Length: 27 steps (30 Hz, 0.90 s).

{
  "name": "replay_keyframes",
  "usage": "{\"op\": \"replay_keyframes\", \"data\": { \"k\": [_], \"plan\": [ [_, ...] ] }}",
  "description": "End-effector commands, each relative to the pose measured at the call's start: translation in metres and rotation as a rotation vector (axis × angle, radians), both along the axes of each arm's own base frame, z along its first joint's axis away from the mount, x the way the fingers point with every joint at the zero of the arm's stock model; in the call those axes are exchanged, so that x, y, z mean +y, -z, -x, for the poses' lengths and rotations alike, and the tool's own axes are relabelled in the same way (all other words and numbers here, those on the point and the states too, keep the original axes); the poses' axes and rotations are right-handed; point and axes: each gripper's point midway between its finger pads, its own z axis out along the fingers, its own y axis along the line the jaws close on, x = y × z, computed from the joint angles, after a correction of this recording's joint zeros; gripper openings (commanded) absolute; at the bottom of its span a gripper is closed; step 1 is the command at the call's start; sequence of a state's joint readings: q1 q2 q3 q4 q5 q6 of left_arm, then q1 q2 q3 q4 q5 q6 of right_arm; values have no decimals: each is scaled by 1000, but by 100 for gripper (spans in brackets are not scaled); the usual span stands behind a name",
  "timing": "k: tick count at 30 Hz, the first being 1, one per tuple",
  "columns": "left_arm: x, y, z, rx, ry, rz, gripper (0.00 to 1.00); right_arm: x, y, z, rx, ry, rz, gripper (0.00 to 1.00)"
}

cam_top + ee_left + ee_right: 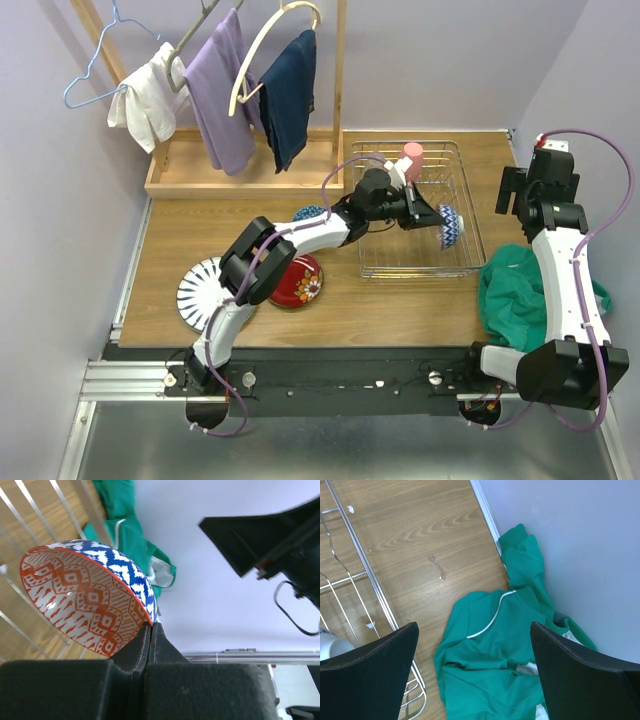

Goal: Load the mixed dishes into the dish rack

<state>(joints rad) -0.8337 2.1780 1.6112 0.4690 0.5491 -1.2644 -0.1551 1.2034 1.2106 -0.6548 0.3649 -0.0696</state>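
Observation:
My left gripper (432, 218) is shut on the rim of a small bowl (450, 226), blue-white outside and red-patterned inside, held on its side over the right part of the dish rack (410, 272). In the left wrist view the fingers (151, 625) pinch the bowl's (85, 600) edge. A pink cup (412, 155) stands at the rack's back. On the table lie a red floral plate (302, 283), a white plate with dark stripes (197, 285) and a second small bowl (310, 212), partly hidden by the arm. My right gripper (512, 192) is open and empty, right of the rack (370, 580).
A green cloth (520, 290) lies bunched at the table's right edge, under my right gripper (475, 675). A wooden tray (240, 170) with a clothes rail and hanging garments stands at the back left. The wall is close on the right.

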Motion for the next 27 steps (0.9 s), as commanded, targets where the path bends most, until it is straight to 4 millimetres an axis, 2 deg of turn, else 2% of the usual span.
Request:
{"op": "replay_keyframes", "data": {
  "k": [1, 8, 9, 14, 17, 18, 20, 21, 22, 23, 25, 26, 27],
  "plan": [
    [-11, 8, -7, 4, -27, 1, 0, -3, 7, 9, 26, 19, -6, 100],
    [-17, 34, -2, 2, -6, -22, 0, -2, 15, 12, 37, 15, -28, 99],
    [-18, 43, -3, 8, -2, -34, 0, -2, 17, 12, 40, 16, -33, 99],
    [-6, 53, -12, 5, -11, -51, 0, -1, 25, 15, 52, 20, -55, 99],
    [2, 40, -12, -37, -3, -34, 0, 0, 29, 14, 49, 19, -67, 99],
    [3, 30, -11, -56, 1, -22, 0, 2, 32, 13, 53, 9, -75, 99],
    [9, 28, -11, -68, 4, -40, 0, 5, 37, 10, 50, 6, -93, 99],
    [13, 20, -9, -72, 2, -39, 0, 7, 39, 9, 51, -5, -106, 99],
    [16, 21, -8, -76, 1, -53, 2, 8, 41, 8, 52, -6, -112, 99],
    [21, 31, -5, -53, 1, -87, 10, 9, 42, 7, 50, -10, -119, 99],
    [29, 28, -5, -56, -12, -98, 21, 11, 45, 6, 50, -13, -127, 99],
    [35, 42, -3, -43, -17, -138, 31, 11, 45, 4, 45, -16, -130, 99],
    [39, 39, -4, -49, -24, -146, 33, 13, 44, 4, 42, -23, -136, 99]
  ]
}}
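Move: The left hand, fingers pointing right, holds the blue-and-red bowl on its side by the rim; its place in the dish rack is about 8 cm below, 3 cm to the right and 1 cm back. The pink cup stands in the rack some 17 cm ahead and 4 cm to the left, the clear glass about 18 cm ahead and 13 cm left, both about 9 cm lower. From the right hand that place lies roughly 20 cm left, 6 cm back and 11 cm below. Still pinching the bowl by its rim, the left hand lowers it about 6 cm almost straight down between the rack's wires and stops; then its fingers part by about a quarter to let go of the rim as the hand eases some 2.5 cm to the left. The open right hand sinks about 4 cm beside the rack. ##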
